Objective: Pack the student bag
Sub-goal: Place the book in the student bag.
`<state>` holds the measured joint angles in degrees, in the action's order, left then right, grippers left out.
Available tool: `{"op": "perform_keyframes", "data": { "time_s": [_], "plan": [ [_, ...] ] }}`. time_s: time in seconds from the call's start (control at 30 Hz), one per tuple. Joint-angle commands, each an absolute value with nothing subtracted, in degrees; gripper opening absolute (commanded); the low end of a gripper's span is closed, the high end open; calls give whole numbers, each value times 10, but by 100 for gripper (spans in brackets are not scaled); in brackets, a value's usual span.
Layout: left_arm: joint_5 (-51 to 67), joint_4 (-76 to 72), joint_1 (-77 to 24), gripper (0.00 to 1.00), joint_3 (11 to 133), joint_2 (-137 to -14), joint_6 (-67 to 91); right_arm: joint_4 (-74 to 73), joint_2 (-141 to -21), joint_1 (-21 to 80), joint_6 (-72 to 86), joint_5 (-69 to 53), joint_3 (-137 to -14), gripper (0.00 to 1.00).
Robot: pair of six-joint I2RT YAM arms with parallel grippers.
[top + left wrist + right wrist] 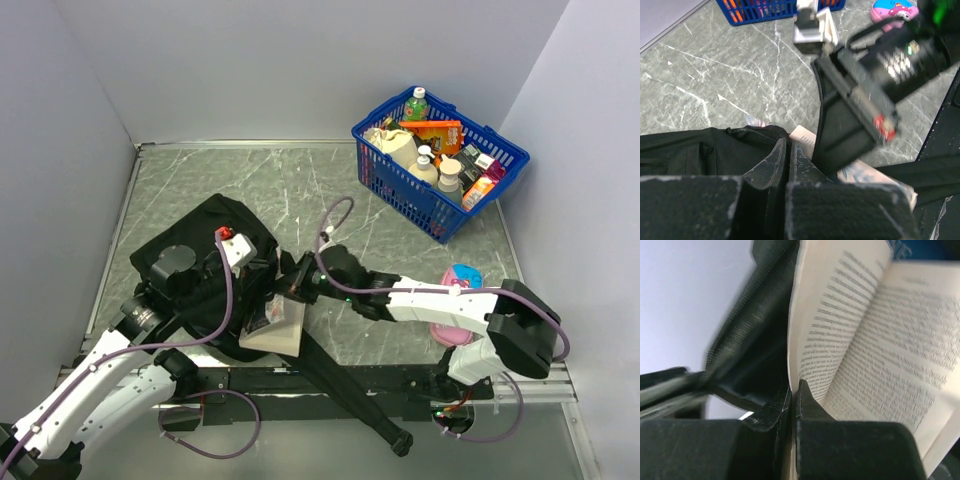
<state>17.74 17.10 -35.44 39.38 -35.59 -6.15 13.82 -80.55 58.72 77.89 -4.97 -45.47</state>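
Observation:
The student bag (195, 262) is a soft black backpack at the left, with one long strap (355, 400) trailing toward the front edge. My left gripper (260, 272) is shut at the bag's mouth, its tips (787, 150) pinching the black rim fabric (695, 150). My right gripper (291, 288) reaches in from the right and is shut on a book (278, 328) beside the bag's opening. In the right wrist view the jaws (794, 390) clamp a leaf of the open book (875, 340), with black bag fabric (750, 325) just to the left. A corner of the book (805, 137) shows by my left fingertips.
A blue mesh basket (398, 185) full of bottles and boxes stands at the back right. A pink and blue pencil case (461, 278) lies on the marbled table near the right arm's base, partly hidden by that arm. Grey walls close in the left, back and right.

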Motion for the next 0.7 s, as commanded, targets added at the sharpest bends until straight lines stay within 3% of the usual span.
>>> {"op": "perform_keyframes", "data": {
  "time_s": [0.0, 0.13, 0.2, 0.27, 0.67],
  "plan": [
    [215, 133, -356, 1, 416, -335, -43, -3, -851, 616, 797, 35, -558, 0],
    [217, 138, -356, 1, 418, -333, -44, -221, -884, 625, 764, 24, -627, 0],
    [222, 136, -355, 1, 416, -332, -43, -231, -878, 624, 753, 2, -605, 25],
    [225, 134, -356, 1, 413, -332, -40, -240, -870, 621, 744, -28, -573, 34],
    [230, 134, -356, 1, 417, -339, -41, -254, -860, 602, 635, -82, -511, 42]
  ]
}}
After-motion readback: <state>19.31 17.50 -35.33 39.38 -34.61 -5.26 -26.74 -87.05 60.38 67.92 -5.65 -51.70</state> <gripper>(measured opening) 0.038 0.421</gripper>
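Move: The right hand already pinches the upper part of the half-open Little Women book, whose middle hangs about 8 cm back, 3 cm left and 5 cm below. The bag's mouth lies some 4 cm back, 5 cm left and 9 cm down; the blue book inside it is about 1 cm back, 5 cm left and 12 cm down. From the left hand, still pinching the bag's rim, the mouth is roughly 9 cm back, 4 cm left and 12 cm below. After a small reach of about 2 cm further left over the bag's mouth, the right fingers open to nearly half and let go of the book. The hand then sinks about 12 cm while swinging right and back, down beside the book's right edge, its fingers tipping some 40 degrees downward. The left hand keeps its pinch on the bag's rim, almost still. ##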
